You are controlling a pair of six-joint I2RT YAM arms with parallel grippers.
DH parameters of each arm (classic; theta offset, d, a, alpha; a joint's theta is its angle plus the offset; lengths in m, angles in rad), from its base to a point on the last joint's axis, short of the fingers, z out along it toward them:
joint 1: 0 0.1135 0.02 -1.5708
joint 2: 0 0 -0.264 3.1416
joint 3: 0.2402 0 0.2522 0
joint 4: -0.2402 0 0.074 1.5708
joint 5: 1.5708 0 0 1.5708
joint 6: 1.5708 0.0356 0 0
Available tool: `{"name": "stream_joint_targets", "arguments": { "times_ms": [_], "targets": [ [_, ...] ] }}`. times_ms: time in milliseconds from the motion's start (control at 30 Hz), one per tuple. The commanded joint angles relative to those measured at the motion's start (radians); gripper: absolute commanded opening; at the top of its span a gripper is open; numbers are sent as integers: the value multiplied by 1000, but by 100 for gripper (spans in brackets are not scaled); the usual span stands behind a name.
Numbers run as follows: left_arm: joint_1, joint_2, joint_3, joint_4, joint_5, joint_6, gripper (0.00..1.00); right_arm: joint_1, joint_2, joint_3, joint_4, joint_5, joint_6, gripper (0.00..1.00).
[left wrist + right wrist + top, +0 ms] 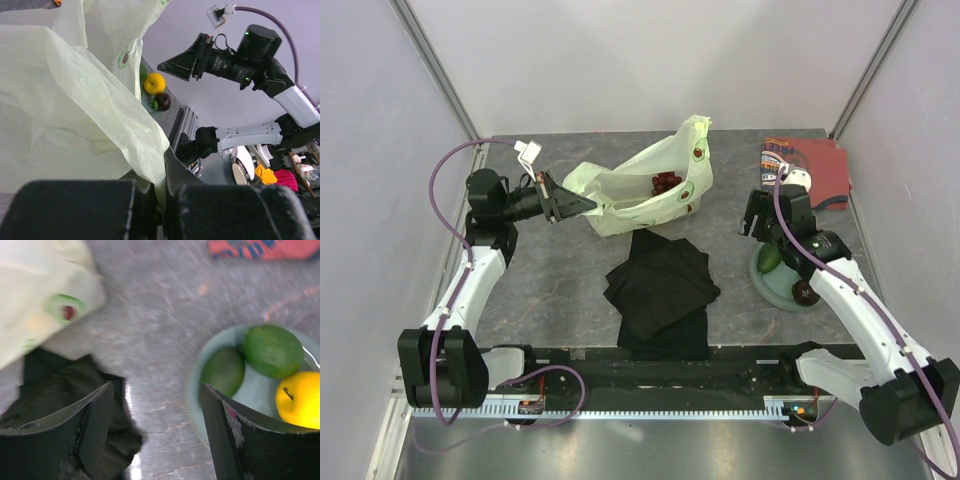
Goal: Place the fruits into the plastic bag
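The pale yellow-green plastic bag (640, 185) lies at the back of the table, with a dark red grape bunch (665, 182) inside its mouth. My left gripper (582, 205) is shut on the bag's left edge (65, 100), and the film is pinched between its fingers (162, 200). My right gripper (157, 405) is open and empty, hovering just left of the grey-green plate (257, 390). On the plate lie two green fruits (223, 372) (273, 351) and a yellow fruit (300, 399). A dark maroon round fruit (162, 102) shows beside the yellow one (154, 83) in the left wrist view.
A folded black cloth (660, 285) lies in front of the bag, between the arms. A red-orange patterned cloth (810, 165) sits in the back right corner. The plate (785, 288) is under my right arm (840, 280). Walls close in the left, right and back.
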Motion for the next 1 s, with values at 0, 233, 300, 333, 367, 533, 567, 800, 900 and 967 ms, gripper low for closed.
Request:
{"name": "stream_joint_targets", "arguments": {
  "times_ms": [0,233,300,333,367,533,567,800,900,967],
  "targets": [
    [2,-19,22,8,-4,45,2,-75,49,-71,36,-10,20,78],
    [0,-17,20,8,-4,43,1,-176,130,-148,72,-10,64,80],
    [0,-16,20,6,-4,45,2,-200,158,-160,82,-8,81,81],
    [0,-16,22,6,-4,45,2,-207,166,-172,86,-8,87,81],
    [0,-17,22,6,-2,45,1,-217,179,-180,100,-8,89,82],
    [0,-16,22,3,-5,46,2,-242,216,-220,154,-13,115,82],
    [0,-17,20,2,-5,46,2,-248,230,-223,169,-14,118,82],
    [0,-16,23,0,-5,48,2,-273,273,-257,230,-34,136,81],
    [2,-14,23,-1,-5,51,2,-274,291,-263,249,-41,141,79],
    [0,-14,23,-3,-7,49,2,-277,298,-270,260,-41,141,77]
  ]
}}
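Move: The avocado at the near-left side of the plate lies some 8 cm to my right hand's right, about 1 cm ahead and 18 cm below. The green mango is roughly 4 cm ahead and 7 cm right of the avocado, the yellow fruit about 4 cm back and 10 cm right of it, and the dark round fruit some 12 cm back and 9 cm right of it. From my left hand the avocado is about 50 cm right, 10 cm ahead and 27 cm below. I sink my open right hand about 15 cm onto the avocado, drifting some 8 cm right, mostly early on, and slowing as I come down. On the way I tip the fingers about 20 degrees farther down and turn the hand clockwise by about as much, so the jaws end up either side of the avocado, still wide open. My left hand stays put, keeping its pinch on the bag's edge. ##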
